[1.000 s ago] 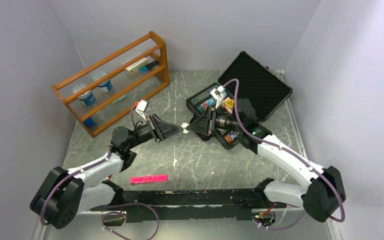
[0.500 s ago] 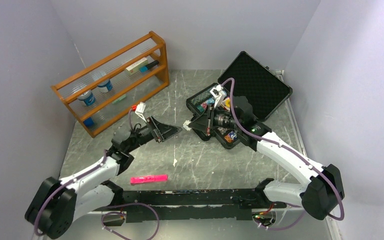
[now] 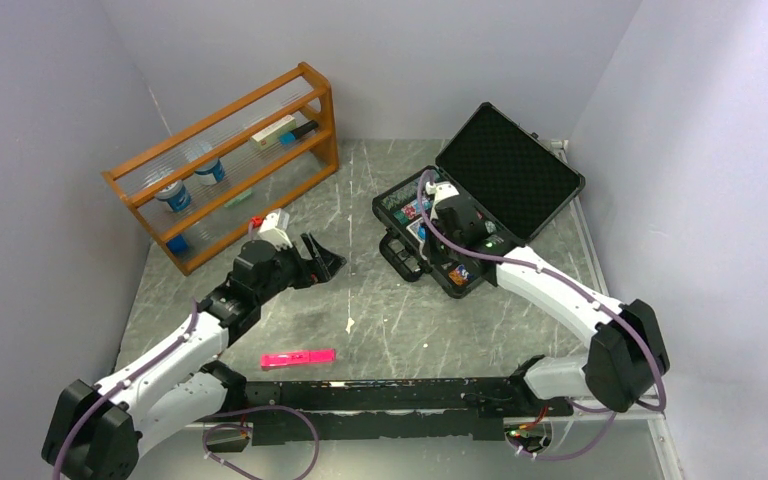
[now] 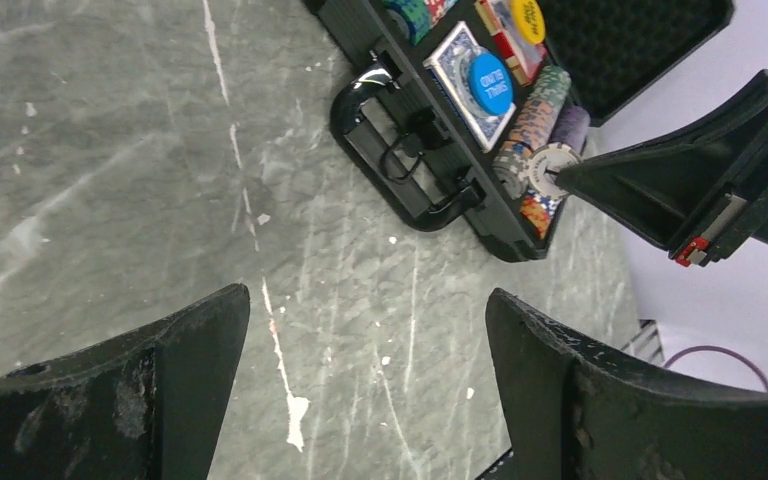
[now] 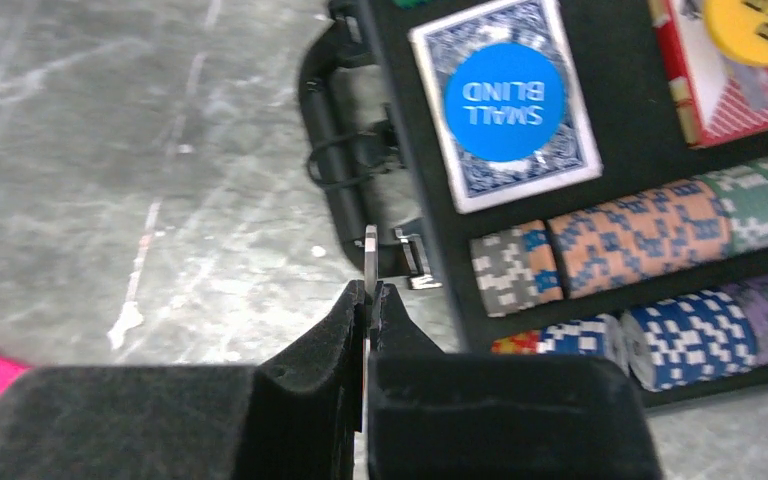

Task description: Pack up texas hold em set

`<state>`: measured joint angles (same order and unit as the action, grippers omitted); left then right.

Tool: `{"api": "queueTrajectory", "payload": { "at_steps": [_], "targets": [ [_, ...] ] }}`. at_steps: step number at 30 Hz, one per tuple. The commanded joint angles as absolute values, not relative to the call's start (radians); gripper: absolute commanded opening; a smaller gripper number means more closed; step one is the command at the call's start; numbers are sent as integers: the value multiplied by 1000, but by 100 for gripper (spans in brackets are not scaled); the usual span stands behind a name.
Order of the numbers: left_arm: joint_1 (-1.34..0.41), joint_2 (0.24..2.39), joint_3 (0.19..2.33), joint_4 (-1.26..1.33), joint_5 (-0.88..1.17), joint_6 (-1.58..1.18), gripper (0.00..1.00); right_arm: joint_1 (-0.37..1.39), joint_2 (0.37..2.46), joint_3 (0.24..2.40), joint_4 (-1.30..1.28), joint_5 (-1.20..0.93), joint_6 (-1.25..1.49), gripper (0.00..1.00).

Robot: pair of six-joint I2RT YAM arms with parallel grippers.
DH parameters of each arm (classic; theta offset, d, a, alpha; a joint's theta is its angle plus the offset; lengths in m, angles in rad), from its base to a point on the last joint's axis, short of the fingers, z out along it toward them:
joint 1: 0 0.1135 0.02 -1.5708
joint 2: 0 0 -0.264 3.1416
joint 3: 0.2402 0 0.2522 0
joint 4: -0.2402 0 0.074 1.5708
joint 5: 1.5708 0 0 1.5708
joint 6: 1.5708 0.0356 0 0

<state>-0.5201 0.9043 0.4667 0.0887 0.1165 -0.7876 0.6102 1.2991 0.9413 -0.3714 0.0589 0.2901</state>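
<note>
The black case lies open at the back right, its foam lid tilted up. Its tray holds rows of poker chips, a blue "small blind" button on a blue card deck, and a yellow button on a red deck. My right gripper is shut on a small white disc, held edge-on just above the case's front edge by the handle. From the left wrist view that disc shows at the right gripper's tip. My left gripper stands open and empty over bare table, left of the case.
A wooden rack with cups and small items stands at the back left. A pink marker lies near the front edge. A small white scrap sits on the grey marbled table. Walls close in on both sides.
My left gripper opened and drew back to the left. My right gripper closed on the white disc and swung back over the case.
</note>
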Motion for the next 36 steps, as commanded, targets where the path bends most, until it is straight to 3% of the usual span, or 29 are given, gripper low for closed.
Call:
{"api": "queueTrajectory", "payload": {
  "at_steps": [1,24,28,32,36],
  "targets": [
    [-518,919,515,28,69,-714,92,607,1336,969,-401,227,217,0],
    [-518,951,497,72,93,-726,91,611,1442,904,-359,438,62,4],
    [-518,961,504,69,99,-720,90,613,1442,911,-378,456,57,9],
    [-518,958,505,62,88,-718,91,615,1437,913,-410,393,41,22],
    [-518,967,511,57,86,-717,91,615,1409,917,-435,336,50,26]
  ]
}}
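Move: The right hand holds a white chip; its place, the near-left end of the grey-and-orange chip row in the case, lies about 2 cm ahead, 5 cm right and 6 cm below. The small blind button is some 10 cm straight ahead, the case handle about 3 cm ahead and 8 cm left, the near end of the blue-and-purple row 2 cm back and 8 cm right. From the left hand, the chip's place is roughly 28 cm right, 2 cm ahead and 8 cm lower. Down and to the right, with a little forward, the right hand carries the pinched chip about 7 cm to the end of the grey-and-orange row, rolling some 25 degrees so its left side dips. It slows there, then opens its fingers about a quarter while edging another centimetre right. The empty left hand, still wide open, sinks about 2 cm. ##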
